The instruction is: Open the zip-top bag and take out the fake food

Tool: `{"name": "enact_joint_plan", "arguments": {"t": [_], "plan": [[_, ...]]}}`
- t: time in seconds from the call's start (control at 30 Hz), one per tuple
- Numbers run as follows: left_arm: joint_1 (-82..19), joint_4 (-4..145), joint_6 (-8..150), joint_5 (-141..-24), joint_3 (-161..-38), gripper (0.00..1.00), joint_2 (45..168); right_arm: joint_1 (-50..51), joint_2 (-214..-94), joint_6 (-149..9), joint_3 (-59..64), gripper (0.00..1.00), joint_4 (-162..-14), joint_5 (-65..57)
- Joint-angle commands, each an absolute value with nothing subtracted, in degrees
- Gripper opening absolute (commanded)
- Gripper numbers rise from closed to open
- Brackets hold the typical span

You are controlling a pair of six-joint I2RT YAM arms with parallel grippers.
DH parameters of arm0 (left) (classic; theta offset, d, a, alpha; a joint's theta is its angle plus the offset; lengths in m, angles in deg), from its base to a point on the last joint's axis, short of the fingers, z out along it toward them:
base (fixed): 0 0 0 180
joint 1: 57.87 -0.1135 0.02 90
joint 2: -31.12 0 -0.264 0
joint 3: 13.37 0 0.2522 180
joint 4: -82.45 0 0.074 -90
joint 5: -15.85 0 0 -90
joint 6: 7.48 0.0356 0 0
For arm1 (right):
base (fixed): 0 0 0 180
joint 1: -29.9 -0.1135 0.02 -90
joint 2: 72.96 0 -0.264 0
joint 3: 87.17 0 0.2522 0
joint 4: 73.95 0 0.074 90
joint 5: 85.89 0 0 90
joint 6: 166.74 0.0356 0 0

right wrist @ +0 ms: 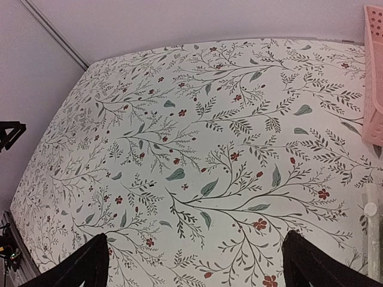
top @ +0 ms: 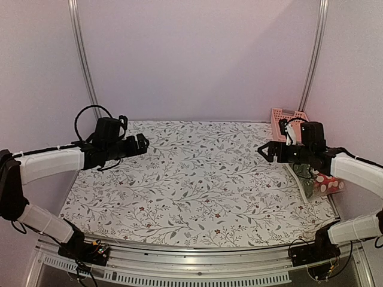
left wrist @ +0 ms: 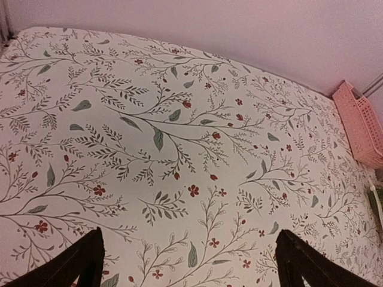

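The clear zip-top bag (top: 315, 178) lies on the floral tablecloth at the right edge, partly under my right arm. Red fake food (top: 328, 184) and some green show through it. A pale strip of the bag (right wrist: 371, 230) shows at the right edge of the right wrist view. My right gripper (top: 267, 150) is open and empty, held above the cloth just left of the bag; its dark fingers (right wrist: 320, 266) stand wide apart. My left gripper (top: 142, 143) is open and empty above the far left of the cloth, with its fingers (left wrist: 75, 266) wide apart.
A pink slatted basket (top: 286, 118) stands at the back right corner, just behind the bag; it also shows in the left wrist view (left wrist: 361, 124) and the right wrist view (right wrist: 374, 78). Pale walls and metal posts enclose the table (top: 197, 179).
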State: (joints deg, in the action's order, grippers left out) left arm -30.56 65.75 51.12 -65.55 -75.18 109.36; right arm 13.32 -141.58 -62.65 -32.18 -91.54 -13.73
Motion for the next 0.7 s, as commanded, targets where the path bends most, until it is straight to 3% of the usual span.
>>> {"name": "enact_joint_plan", "arguments": {"t": [0.0, 0.2, 0.67], "plan": [[-28.42, 69.57, 50.72, -66.87, -75.49, 1.00, 110.25, 12.63, -139.98, -63.22, -29.35, 0.99, -96.88, -11.53], [-27.34, 72.42, 49.80, -68.28, -74.85, 1.00, 110.40, 12.24, -135.81, -61.30, -28.99, 0.99, -105.06, -9.69], [-26.58, 74.41, 49.16, -69.66, -76.23, 1.00, 114.42, 10.65, -143.44, -67.27, -19.70, 0.99, -119.77, 17.42]]}}
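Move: The zip-top bag with the fake food lies flat at the right edge of the table, its middle about 27 cm right of the right hand, some 3 cm farther out and roughly 20 cm below. The bag's white zip strip, its near side, runs about 19 cm to the hand's right and 2 cm ahead; the pink basket stands some 30 cm ahead and 22 cm right. From the left hand the bag is level ahead, some 78 cm right. The right hand, open and empty, first draws back about 2 cm with a small rise, then swings right towards the bag some 5 cm in all, easing forward and down again at the end while the wrist rolls its left side down, turns clockwise and tips down a little, about 20 degrees altogether. The left hand, also wide open, drifts about 4 cm right over bare table, lifting slightly and sinking back, and neither hand touches anything. ##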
